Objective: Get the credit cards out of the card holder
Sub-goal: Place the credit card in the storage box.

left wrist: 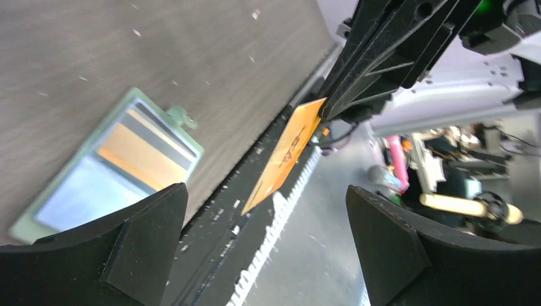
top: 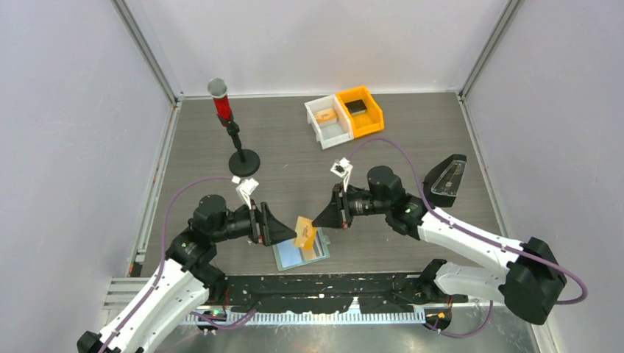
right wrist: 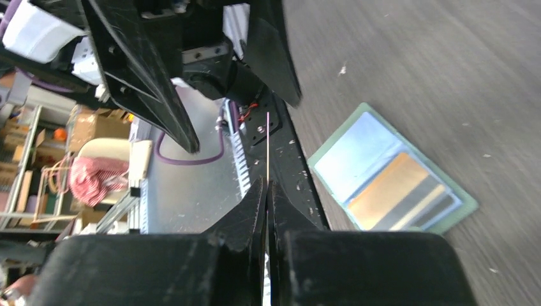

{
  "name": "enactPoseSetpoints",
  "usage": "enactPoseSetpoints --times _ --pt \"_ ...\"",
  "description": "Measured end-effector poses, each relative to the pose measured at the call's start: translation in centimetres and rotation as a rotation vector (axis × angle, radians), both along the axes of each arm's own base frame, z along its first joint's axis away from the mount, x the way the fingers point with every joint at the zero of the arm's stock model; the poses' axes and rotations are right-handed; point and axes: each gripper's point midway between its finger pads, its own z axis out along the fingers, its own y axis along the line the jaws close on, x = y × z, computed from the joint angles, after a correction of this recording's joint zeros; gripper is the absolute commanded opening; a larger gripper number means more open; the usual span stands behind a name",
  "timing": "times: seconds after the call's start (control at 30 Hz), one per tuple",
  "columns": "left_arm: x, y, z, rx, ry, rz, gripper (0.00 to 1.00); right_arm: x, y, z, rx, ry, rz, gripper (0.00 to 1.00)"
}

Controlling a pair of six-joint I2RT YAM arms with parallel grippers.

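Observation:
A tan-orange credit card [top: 304, 232] hangs in the air above the card holder [top: 302, 252], with my right gripper [top: 318, 220] shut on its right edge. The right wrist view shows that card edge-on as a thin line [right wrist: 267, 146] running out from the shut right gripper [right wrist: 266, 183]. My left gripper [left wrist: 266, 190] stands open, its fingers either side of the card's [left wrist: 287, 153] lower end without touching it. The pale-green card holder [left wrist: 108, 166] lies flat on the table. It holds a light blue card [right wrist: 357, 153] and an orange striped card [right wrist: 390, 191].
A red-topped stand [top: 229, 129] rises at the back left. A white bin [top: 327, 120] and an orange bin [top: 360, 110] with a black block sit at the back. A black tray [top: 447, 180] lies at the right. The black base rail [top: 324, 290] runs just in front of the holder.

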Motion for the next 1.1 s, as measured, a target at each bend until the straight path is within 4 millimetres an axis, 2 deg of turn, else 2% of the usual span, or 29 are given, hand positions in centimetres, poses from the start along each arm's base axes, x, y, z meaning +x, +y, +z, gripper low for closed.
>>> enactPoseSetpoints --times 0.17,0.27,0.37,0.47,0.6,0.83,0.97,1.1 --pt "1.6 2.1 1.4 0.125 -0.083 0.139 0.99 2.3 -2.1 0.3 -0.027 -0.033 -0.120 0.05" --pt "1.9 3.4 1.0 0.184 -0.090 0.200 0.99 3.9 -3.5 -0.4 -0.080 -0.029 -0.201 0.05" --pt "2.0 4.9 0.0 0.259 -0.069 0.266 0.99 6.6 -5.1 0.0 -0.121 -0.038 -0.308 0.05" --pt "2.0 6.0 -0.4 0.307 -0.068 0.310 0.99 10.8 -6.9 2.0 -0.125 -0.083 -0.442 0.05" --pt "2.1 7.0 -0.1 0.339 -0.078 0.354 0.99 16.0 -9.1 3.4 -0.141 -0.115 -0.592 0.05" --pt "1.8 8.3 1.4 0.388 -0.129 0.372 0.99 25.1 -13.4 2.4 -0.194 -0.090 -0.834 0.05" --pt "1.7 9.0 2.0 0.417 -0.166 0.378 0.99 29.7 -15.0 1.6 -0.215 -0.068 -0.919 0.05" --pt "1.3 9.3 2.3 0.404 -0.195 0.383 0.99 33.8 -15.5 1.1 -0.218 -0.063 -0.960 0.05"
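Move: From the right hand, which already holds the orange credit card, the white storage box lies some 45 cm ahead and about 5 cm to the right, roughly 19 cm lower. The yellow box adjoins it, about 12 cm farther right and 4 cm farther out. The opened card holder is below, about 5 cm left and 1 cm back. From the left hand the white box is about 47 cm ahead, 11 cm right and 17 cm lower. Forward and to the right, quickly and nearly level, the right hand carries the pinched card about 34 cm out and 15 cm right towards the storage boxes. It swings clockwise some 55 degrees, so its fingers turn from pointing left to pointing forward-left at the white box. The left hand, still wide open and empty, backs off leftward from the card, turning counter-clockwise. ##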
